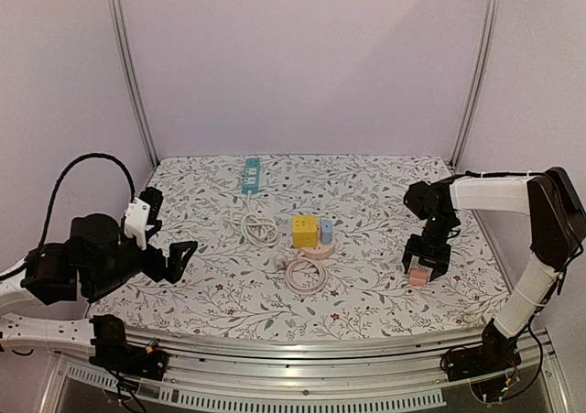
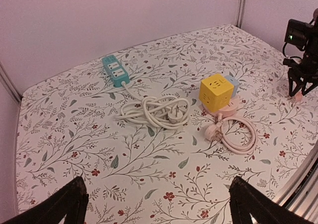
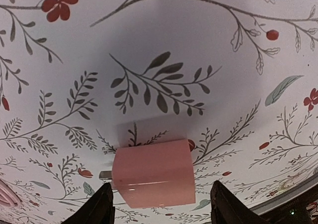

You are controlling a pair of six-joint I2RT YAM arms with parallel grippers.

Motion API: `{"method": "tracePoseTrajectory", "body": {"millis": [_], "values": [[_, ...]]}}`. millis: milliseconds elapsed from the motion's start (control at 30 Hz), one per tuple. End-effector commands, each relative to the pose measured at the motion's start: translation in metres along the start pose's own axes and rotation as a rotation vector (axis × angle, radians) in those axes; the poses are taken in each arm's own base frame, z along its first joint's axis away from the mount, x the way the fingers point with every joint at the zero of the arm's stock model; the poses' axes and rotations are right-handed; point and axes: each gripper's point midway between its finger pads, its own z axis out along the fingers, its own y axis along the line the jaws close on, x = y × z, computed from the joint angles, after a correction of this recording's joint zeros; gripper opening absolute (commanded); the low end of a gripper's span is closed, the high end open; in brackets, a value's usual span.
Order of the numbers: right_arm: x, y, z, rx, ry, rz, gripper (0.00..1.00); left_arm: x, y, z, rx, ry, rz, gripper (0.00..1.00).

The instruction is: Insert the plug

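The plug (image 3: 153, 177) is a small pink block with a metal prong showing at its left side. It lies on the flowered cloth at the right of the table, where the top view also shows the plug (image 1: 418, 275). My right gripper (image 3: 161, 194) straddles it from above, and a gap remains between the right finger (image 3: 223, 201) and the block. From the top view, my right gripper (image 1: 425, 265) points down over it. Near the left edge, my left gripper (image 1: 179, 255) hovers wide open with nothing in it. A yellow cube socket (image 1: 305, 231) stands mid-table.
A teal power strip (image 1: 251, 174) lies at the back, its white cord (image 1: 259, 227) coiled in front of it. A pink coiled cord (image 1: 307, 271) lies before the yellow cube, and a small blue adapter (image 1: 327, 231) stands beside it. A metal rail (image 1: 302, 344) runs along the near edge.
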Motion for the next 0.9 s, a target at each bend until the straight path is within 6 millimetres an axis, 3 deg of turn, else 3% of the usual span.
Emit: {"method": "tracePoseTrajectory", "body": {"millis": [0,300,500,633,867], "values": [[-0.003,0.000,-0.003,-0.037,-0.031,0.004,0.61,0.004,-0.004,-0.002,0.016,0.004,0.007,0.99],[-0.006,-0.001,0.001,-0.029,-0.040,-0.018,0.40,0.005,-0.005,-0.002,0.017,0.005,0.007,1.00],[-0.015,0.009,-0.015,-0.053,-0.073,-0.056,0.21,0.004,-0.005,-0.002,0.016,0.002,0.006,0.99],[-0.025,0.035,-0.049,-0.119,-0.120,-0.119,0.14,0.003,-0.018,-0.005,0.103,0.006,0.023,0.99],[-0.018,0.120,-0.148,-0.307,-0.246,-0.329,0.13,-0.022,-0.055,-0.013,0.287,0.020,0.165,0.99]]}}
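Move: The pink plug sits right between the right hand's open fingers, its middle about 1 cm below. From that hand the pink disc lies some 17 cm left and 6 cm ahead, 1 cm lower; the yellow adapter on it is about 19 cm left, 7 cm ahead, 2 cm higher. For the left hand, the pink plug is roughly 37 cm right, 7 cm ahead and 21 cm below. Right fingers pinch the pink plug and lift it some 10 cm, forward and left; left hand eases rightward. ##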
